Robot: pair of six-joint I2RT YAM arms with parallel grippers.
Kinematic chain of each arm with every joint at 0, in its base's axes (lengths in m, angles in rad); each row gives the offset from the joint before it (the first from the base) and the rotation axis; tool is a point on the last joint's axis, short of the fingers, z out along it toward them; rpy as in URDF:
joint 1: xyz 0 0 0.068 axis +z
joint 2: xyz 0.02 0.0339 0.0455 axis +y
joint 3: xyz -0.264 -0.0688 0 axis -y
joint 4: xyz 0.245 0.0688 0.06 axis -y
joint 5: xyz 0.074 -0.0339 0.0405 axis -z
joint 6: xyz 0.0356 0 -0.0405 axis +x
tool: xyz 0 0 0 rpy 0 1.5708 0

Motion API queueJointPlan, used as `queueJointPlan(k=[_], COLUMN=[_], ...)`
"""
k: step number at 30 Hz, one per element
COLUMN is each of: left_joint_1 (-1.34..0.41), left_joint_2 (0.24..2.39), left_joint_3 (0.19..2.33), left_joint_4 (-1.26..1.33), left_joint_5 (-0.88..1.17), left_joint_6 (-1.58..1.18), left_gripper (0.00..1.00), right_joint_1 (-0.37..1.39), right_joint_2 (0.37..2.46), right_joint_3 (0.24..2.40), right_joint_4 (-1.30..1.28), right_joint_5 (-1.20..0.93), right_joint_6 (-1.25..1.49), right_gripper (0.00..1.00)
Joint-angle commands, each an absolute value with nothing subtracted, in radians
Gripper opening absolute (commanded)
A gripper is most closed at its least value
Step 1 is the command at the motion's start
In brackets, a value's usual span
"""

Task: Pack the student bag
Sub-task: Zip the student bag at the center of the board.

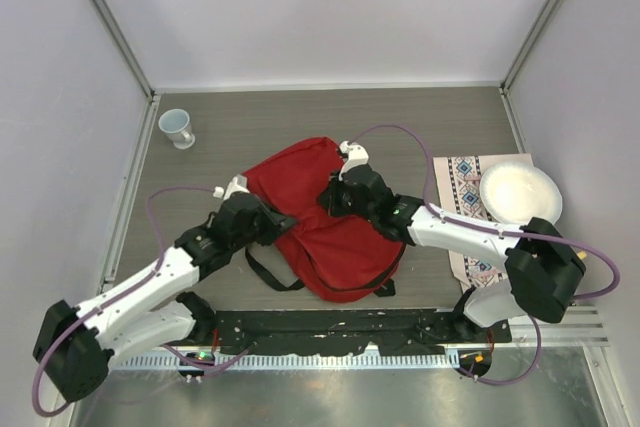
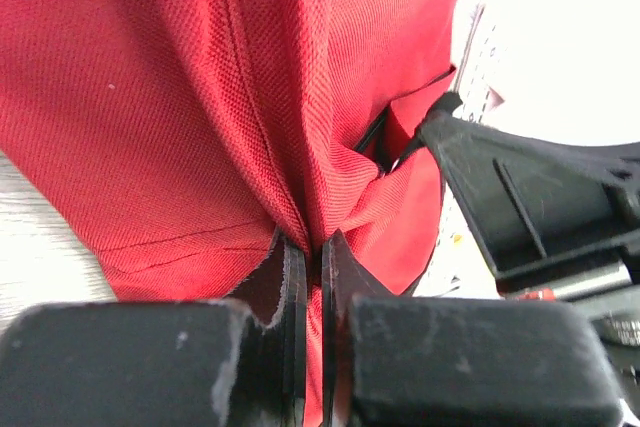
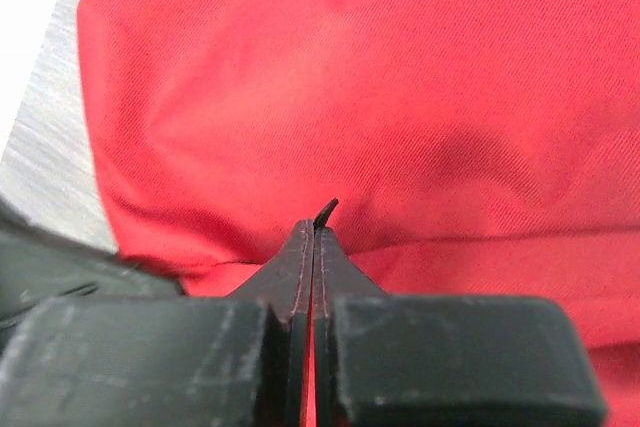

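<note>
The student bag (image 1: 340,247), a red fabric backpack with black straps, lies in the middle of the table. My left gripper (image 1: 290,222) reaches its left side. In the left wrist view the left gripper (image 2: 312,242) is shut on a pinched fold of the bag's red fabric (image 2: 200,97). My right gripper (image 1: 328,202) comes in from the right onto the bag's upper middle. In the right wrist view the right gripper (image 3: 314,227) is shut, and a small black tab (image 3: 327,209) of the bag (image 3: 400,97) sticks out between its tips. The two grippers are close together.
A pale blue cup (image 1: 178,128) stands at the back left. At the right a white plate (image 1: 520,194) rests on a patterned placemat (image 1: 462,187). A black strap loop (image 1: 265,272) trails off the bag's near left side. Walls enclose the table on three sides.
</note>
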State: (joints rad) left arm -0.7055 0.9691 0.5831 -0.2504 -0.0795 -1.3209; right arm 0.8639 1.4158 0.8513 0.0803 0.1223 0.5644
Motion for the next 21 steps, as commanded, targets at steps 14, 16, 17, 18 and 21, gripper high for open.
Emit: queueJointPlan(k=[14, 16, 17, 18, 21], left_joint_1=[-0.700, -0.692, -0.689, -0.686, -0.684], left_joint_2=[0.574, 0.574, 0.584, 0.606, 0.630], left_joint_3=[0.555, 0.581, 0.592, 0.598, 0.609], left_joint_4=[-0.686, -0.680, -0.681, -0.684, -0.672], left_joint_5=[-0.265, -0.265, -0.261, -0.255, -0.250], left_joint_6=[-1.204, -1.172, -1.167, -1.163, -1.157], left_gripper=[0.00, 0.00, 0.00, 0.00, 0.00], right_joint_1=[0.802, 0.781, 0.767, 0.747, 0.687], right_joint_2=[1.401, 1.382, 1.378, 1.373, 1.350], right_joint_3=[0.856, 0.835, 0.812, 0.802, 0.776], right_joint_4=[0.051, 0.043, 0.041, 0.041, 0.043], right_joint_5=[0.359, 0.383, 0.387, 0.377, 0.362], right_joint_6=[0.540, 0.546, 0.551, 0.557, 0.569], right_gripper=[0.01, 0.01, 0.01, 0.01, 0.01])
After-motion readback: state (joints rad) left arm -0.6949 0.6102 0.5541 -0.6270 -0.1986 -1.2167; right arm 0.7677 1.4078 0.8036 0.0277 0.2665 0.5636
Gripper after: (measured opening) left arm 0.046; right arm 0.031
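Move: The zip pull is already in the right fingers. From the left hand, which grips a fold of the red bag, it lies some 9 cm to the right and 4 cm ahead, about level. The bag's near right corner is roughly 21 cm to the right of the right hand, 10 cm back and 8 cm lower. The black strap on the table lies about 12 cm back and 5 cm left of the left hand, around 10 cm below. The red bag is drawn out between two hands that both stay shut. The left hand keeps its pinch on the fold and drags it about 7 cm left and 4 cm back, rolling its left side up late on. The right hand keeps the zip pull and takes it away from the left hand, roughly 6 cm right, edging forward and sinking, while turning some 15 degrees clockwise. ##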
